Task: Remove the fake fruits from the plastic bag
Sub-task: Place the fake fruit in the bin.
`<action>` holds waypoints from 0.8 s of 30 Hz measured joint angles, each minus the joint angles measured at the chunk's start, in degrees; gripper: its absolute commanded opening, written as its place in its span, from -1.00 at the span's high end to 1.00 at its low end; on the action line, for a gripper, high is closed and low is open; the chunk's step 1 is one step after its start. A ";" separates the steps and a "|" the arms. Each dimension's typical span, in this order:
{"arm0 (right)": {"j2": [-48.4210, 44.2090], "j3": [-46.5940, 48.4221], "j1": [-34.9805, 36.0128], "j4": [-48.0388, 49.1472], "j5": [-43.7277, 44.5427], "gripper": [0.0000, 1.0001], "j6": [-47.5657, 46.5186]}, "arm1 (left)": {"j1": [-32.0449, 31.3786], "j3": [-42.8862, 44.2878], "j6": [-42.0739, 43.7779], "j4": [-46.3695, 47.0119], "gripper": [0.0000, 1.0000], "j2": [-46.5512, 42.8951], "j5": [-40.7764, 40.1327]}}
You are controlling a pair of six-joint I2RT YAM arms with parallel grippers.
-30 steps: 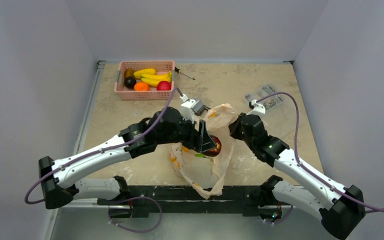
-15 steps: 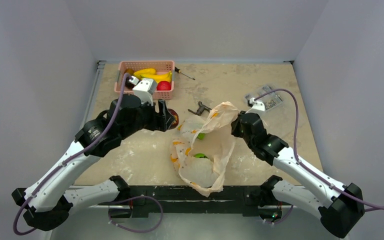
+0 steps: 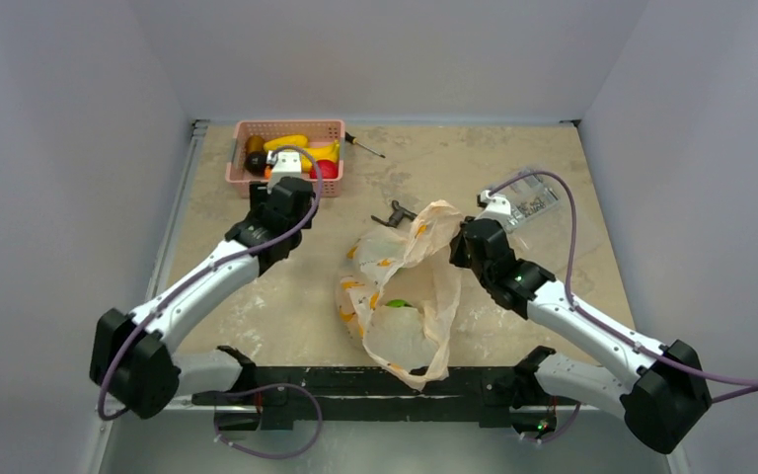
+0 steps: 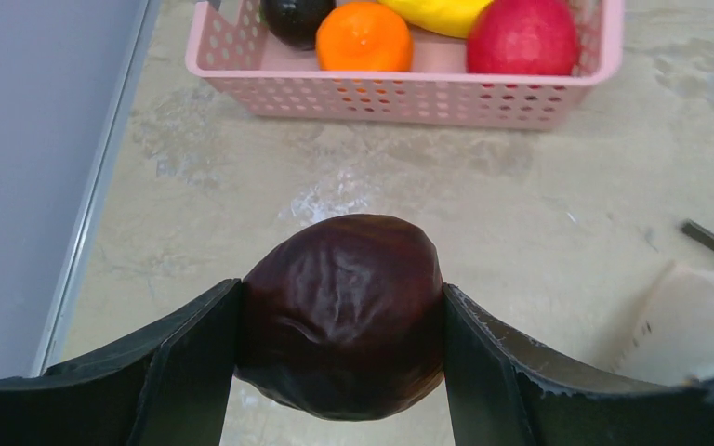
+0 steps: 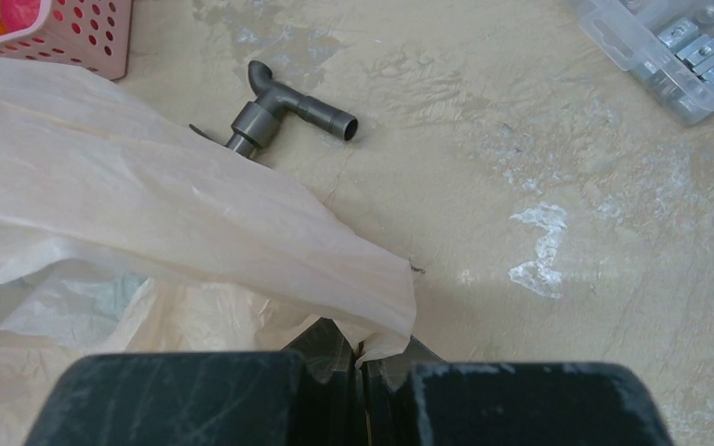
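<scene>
A dark maroon fruit point(image 4: 344, 311) is clamped between the fingers of my left gripper point(image 4: 342, 297), above the bare table just in front of the pink basket point(image 4: 409, 93). From the top view, my left gripper point(image 3: 294, 190) sits at the basket's near edge and hides the fruit. The plastic bag point(image 3: 405, 286) lies crumpled in the middle of the table, and a green fruit point(image 3: 398, 303) shows inside it. My right gripper point(image 5: 361, 358) is shut on the bag's point(image 5: 149, 204) right edge and holds it up.
The basket point(image 3: 286, 126) holds a yellow banana bunch point(image 3: 291, 143), an orange ball point(image 4: 364, 37), a red apple point(image 4: 522, 35) and a dark fruit point(image 4: 296, 14). A grey pipe fitting point(image 5: 288, 110) lies behind the bag. A clear box of parts point(image 5: 679, 46) is far right, a screwdriver point(image 3: 365, 146) beside the basket.
My left arm has lifted the maroon fruit out of the bag and swung it left and back to the basket's front. The right gripper kept its hold on the bag.
</scene>
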 measured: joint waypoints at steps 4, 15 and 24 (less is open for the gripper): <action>1.73 0.00 0.00 1.49 -0.96 1.00 -0.24 | 7.63 3.48 0.76 7.82 0.61 13.35 2.54; 2.97 0.00 0.00 2.01 -4.07 1.00 -0.09 | 18.58 34.58 1.81 14.14 0.62 43.01 13.64; 5.14 0.00 0.00 2.56 -5.09 1.00 0.50 | 20.28 55.06 0.76 7.56 0.59 60.04 20.79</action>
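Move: The left gripper already holds the dark brown fruit; the bin it is bound for has its middle about 28 cm ahead, 3 cm to the left and some 16 cm lower. Inside, the red fruit lies about 24 cm ahead and 8 cm right of this gripper, the orange 24 cm ahead and 4 cm left, the bananas 29 cm ahead and 6 cm right. From the right gripper, the bin is about 31 cm ahead, 46 cm left and 11 cm below. Bring the left gripper quickly forward, about 28 cm, carrying the dark brown fruit over the bin's near wall; sink some 4 cm early, run nearly level, then dip again over the bin, rolling the hand's left side down roughly 10 degrees. Keep the fruit gripped. Let the right gripper keep its pinch on the bag rim while easing about 2 cm left and down. ##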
